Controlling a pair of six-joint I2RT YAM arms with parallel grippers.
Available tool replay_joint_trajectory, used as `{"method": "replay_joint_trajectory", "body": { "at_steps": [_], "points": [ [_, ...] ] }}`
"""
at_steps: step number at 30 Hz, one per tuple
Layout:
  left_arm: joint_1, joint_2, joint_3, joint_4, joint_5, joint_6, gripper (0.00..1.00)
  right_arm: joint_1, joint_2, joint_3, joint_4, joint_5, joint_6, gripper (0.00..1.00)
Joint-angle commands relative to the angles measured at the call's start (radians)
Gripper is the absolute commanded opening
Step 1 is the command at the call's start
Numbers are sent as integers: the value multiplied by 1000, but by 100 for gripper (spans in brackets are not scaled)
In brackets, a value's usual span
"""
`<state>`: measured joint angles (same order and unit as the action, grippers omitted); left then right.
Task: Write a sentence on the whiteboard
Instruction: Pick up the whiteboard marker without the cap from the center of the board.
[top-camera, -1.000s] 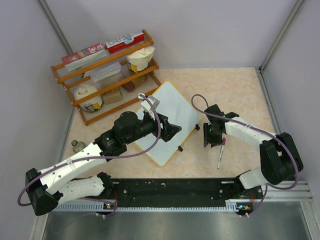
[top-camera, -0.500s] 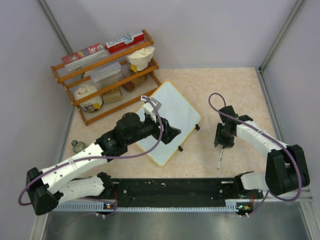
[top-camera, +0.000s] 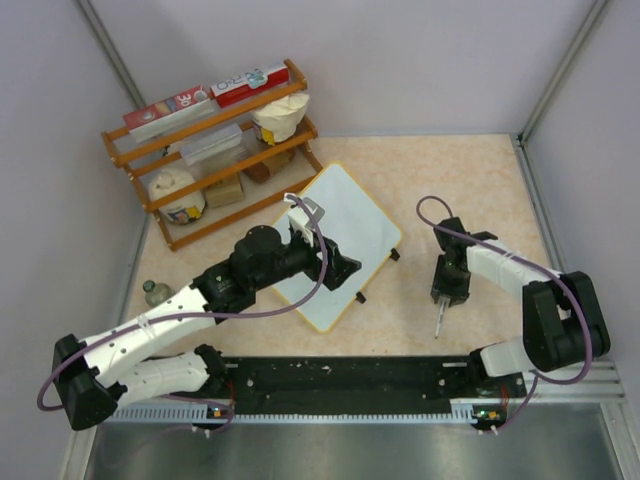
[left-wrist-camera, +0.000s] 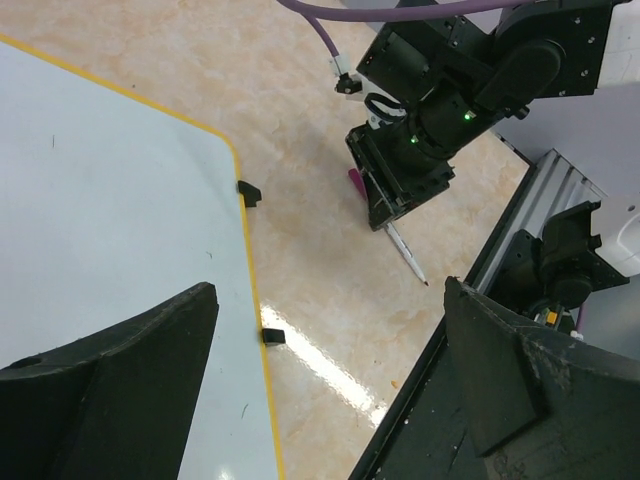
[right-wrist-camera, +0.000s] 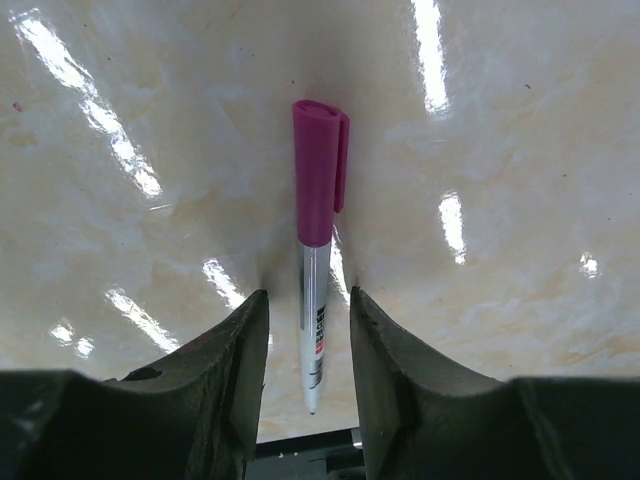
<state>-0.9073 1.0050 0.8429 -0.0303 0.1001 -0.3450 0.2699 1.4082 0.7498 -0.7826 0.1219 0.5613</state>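
The whiteboard (top-camera: 352, 213), white with a thin yellow rim (left-wrist-camera: 243, 250) and two small black clips (left-wrist-camera: 272, 337), lies tilted on the table's middle. My left gripper (top-camera: 340, 265) hovers over its near right edge, jaws wide open and holding nothing (left-wrist-camera: 325, 375). A marker (right-wrist-camera: 315, 290) with a magenta cap and white barrel lies flat on the table to the right of the board (top-camera: 439, 322). My right gripper (top-camera: 446, 288) points down over it. Its two fingers straddle the barrel (right-wrist-camera: 308, 340) with a gap on each side, so it is open.
A wooden rack (top-camera: 215, 150) with boxes, bags and jars stands at the back left. A small bottle (top-camera: 153, 292) sits by the left wall. The black base rail (top-camera: 340, 375) runs along the near edge. Grey walls close in both sides.
My right gripper has swung right from beside the whiteboard and come down over the marker. The left gripper's jaws spread a little wider; that arm barely moved.
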Motion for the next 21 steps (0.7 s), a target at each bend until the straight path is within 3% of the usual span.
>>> {"method": "replay_joint_trajectory", "body": {
  "at_steps": [1, 4, 7, 14, 21],
  "points": [
    [4, -16, -13, 9, 7, 18, 97, -34, 17, -27, 69, -40, 6, 36],
    [4, -16, -13, 10, 10, 20, 98, -55, 43, -66, 117, -119, -5, 29],
    [5, -22, -2, -5, -3, 21, 99, -57, 81, -87, 164, -185, -15, 0],
    [11, -36, 38, -60, -30, 32, 99, -55, 8, -32, 174, -199, -58, 0],
    [18, 6, 94, -88, -8, 23, 99, -51, -176, 169, 163, -286, -81, 0]
  ]
}}
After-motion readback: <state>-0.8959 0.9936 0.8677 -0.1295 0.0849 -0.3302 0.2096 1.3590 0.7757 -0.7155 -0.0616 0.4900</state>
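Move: The marker lies right under the right hand, its white barrel between the part-open fingertips and its middle only about 1 cm below the hand point, magenta end pointing forward and tip back. Of the two black clips on the whiteboard's edge, the near one is roughly 20 cm to the left and level with the hand, the far one some 12 cm left and 11 cm ahead. From the left hand, the marker is about 26 cm to the right, straight across, and 26 cm below. The right hand sinks just under 1 cm over the marker with its fingers pointing down, and closes them from part-open until they pinch the white barrel just behind the magenta end. Keeping that pinch, it then lifts and speeds off forward, left and up, nearly 3 cm each way from its lowest point, the wrist tilting some 10 degrees so that the hand's left side rises. ##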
